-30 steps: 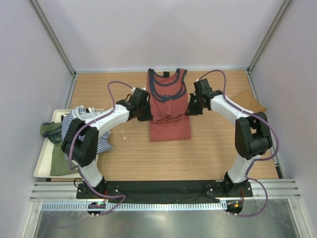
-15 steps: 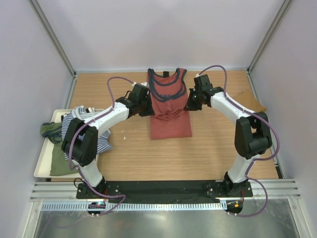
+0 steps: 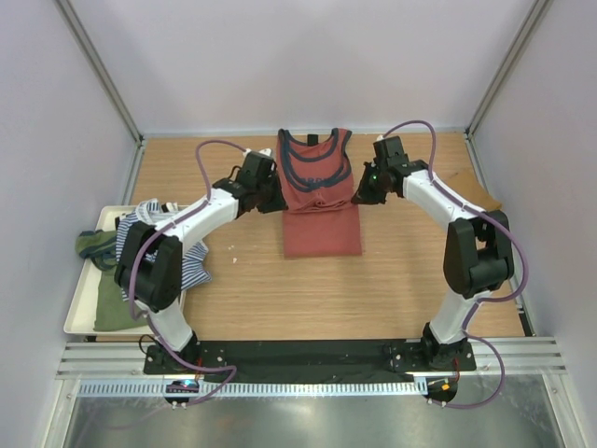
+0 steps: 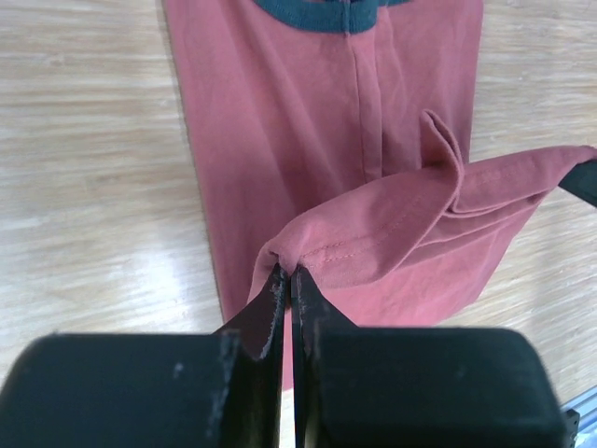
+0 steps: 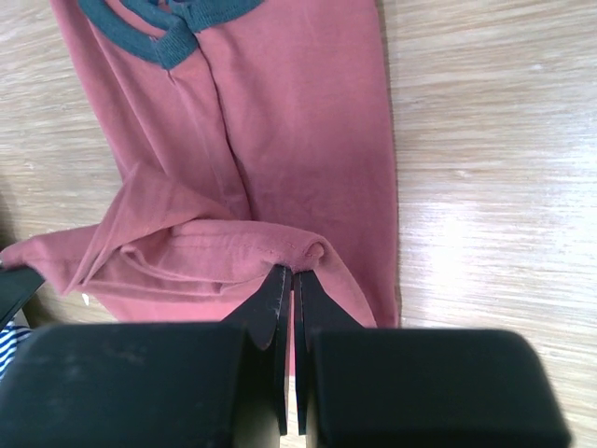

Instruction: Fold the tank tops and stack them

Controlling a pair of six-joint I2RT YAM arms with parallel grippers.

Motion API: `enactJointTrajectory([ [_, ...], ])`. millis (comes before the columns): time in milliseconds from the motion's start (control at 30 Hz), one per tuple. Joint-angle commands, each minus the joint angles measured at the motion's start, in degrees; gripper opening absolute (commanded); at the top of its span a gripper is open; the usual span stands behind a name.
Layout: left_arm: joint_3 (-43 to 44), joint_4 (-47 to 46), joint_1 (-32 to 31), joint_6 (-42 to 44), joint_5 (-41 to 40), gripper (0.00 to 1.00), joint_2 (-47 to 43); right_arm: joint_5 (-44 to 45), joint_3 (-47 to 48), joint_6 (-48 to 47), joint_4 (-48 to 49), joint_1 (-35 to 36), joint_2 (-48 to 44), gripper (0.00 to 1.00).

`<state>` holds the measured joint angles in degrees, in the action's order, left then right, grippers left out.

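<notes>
The rust-red tank top (image 3: 322,233) with navy trim lies flat mid-table, neckline toward the far edge. My left gripper (image 3: 277,200) is shut on its left hem corner and my right gripper (image 3: 359,194) is shut on the right one. The hem hangs lifted between them, doubled back over the body. In the left wrist view the jaws (image 4: 287,273) pinch a stitched fold of red cloth (image 4: 308,121). The right wrist view shows the same pinch (image 5: 292,273) on the red cloth (image 5: 298,112). A navy-white striped tank top (image 3: 179,247) and an olive green one (image 3: 97,245) lie on the tray.
A white tray (image 3: 75,319) sits at the left table edge holding the heap of tops. A tan-brown cloth (image 3: 472,191) lies flat at the right, behind the right arm. Grey walls close the table on three sides.
Both grippers have moved toward the far edge, carrying the red top's hem farther over its body toward the neckline. More of the lower fold now lies flat.
</notes>
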<state>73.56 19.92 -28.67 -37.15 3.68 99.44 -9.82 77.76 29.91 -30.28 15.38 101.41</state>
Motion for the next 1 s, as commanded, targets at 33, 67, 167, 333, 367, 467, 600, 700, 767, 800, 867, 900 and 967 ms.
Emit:
enactJointTrajectory([
  [33,3.87,-2.78,1.24,0.76,1.76,0.00,3.65,-1.51,4.24,0.06,2.42,-0.79,2.12,0.01],
  [67,4.13,-3.92,1.24,0.93,2.29,0.00,4.61,-1.34,4.51,0.06,2.42,-0.79,2.56,0.01],
  [167,6.24,-4.54,1.42,1.64,1.68,0.00,7.68,-0.46,4.95,0.76,4.70,-0.87,4.06,0.02],
  [333,11.69,-3.93,3.00,1.11,4.14,0.06,12.70,-0.11,8.01,1.64,8.84,-1.40,7.49,0.25],
  [367,12.22,-3.06,3.18,1.28,4.31,0.14,12.97,0.68,8.72,1.90,8.05,-1.40,8.01,0.34],
  [467,12.23,-2.17,3.53,1.99,3.88,0.54,11.31,3.05,5.75,2.08,10.23,-1.40,5.04,0.55],
  [600,6.09,-3.48,3.53,1.82,1.15,0.66,4.11,4.73,-1.46,1.21,14.81,-1.66,-4.52,0.65],
  [700,0.47,-4.45,3.44,-0.20,2.38,0.65,-1.34,2.54,-5.76,0.24,15.69,-1.58,-8.05,0.63],
  [767,-2.53,-5.86,2.92,-1.08,4.66,0.64,-4.51,0.95,-9.45,0.06,15.34,-1.67,-10.43,0.62],
  [800,-5.33,-6.03,2.57,-2.13,4.93,0.63,-5.39,0.25,-12.08,-0.55,15.08,-1.58,-10.96,0.61],
  [867,-8.07,-7.09,1.25,-2.75,5.80,0.63,-7.23,-1.68,-14.55,-1.43,14.55,-1.67,-12.11,0.60],
  [900,-10.26,-7.09,0.63,-3.10,5.72,0.63,-7.59,-2.12,-15.78,-1.70,14.29,-1.67,-12.37,0.61],
  [967,-12.46,-8.14,-0.86,-4.16,6.07,0.65,-8.38,-3.96,-19.56,-2.14,14.46,-1.66,-12.90,0.61],
])
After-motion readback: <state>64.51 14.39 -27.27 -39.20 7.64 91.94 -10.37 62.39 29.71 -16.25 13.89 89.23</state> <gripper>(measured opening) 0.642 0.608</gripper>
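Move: Both hands hold the red tank top's hem corners a few centimetres over its folded body. For each, the landing spot on the cloth lies about 5 cm ahead, straight on, and 4 cm lower. The neckline is roughly 12 cm ahead and 7 cm right of the left hand, or 10 ahead and 10 left of the right hand. The folded mustard top sits some 28 cm right of the right hand, about level with it. Forward and down together, both hands carry the still-pinched hem about 5 cm over the red tank top towards its neckline, the left sinking more. Near the end of that reach the fingers open wide and let go; both hands then lift and draw back some 7 cm towards the base, dipping slightly last, the right wrist tipping its fingers outward about 10 degrees. ##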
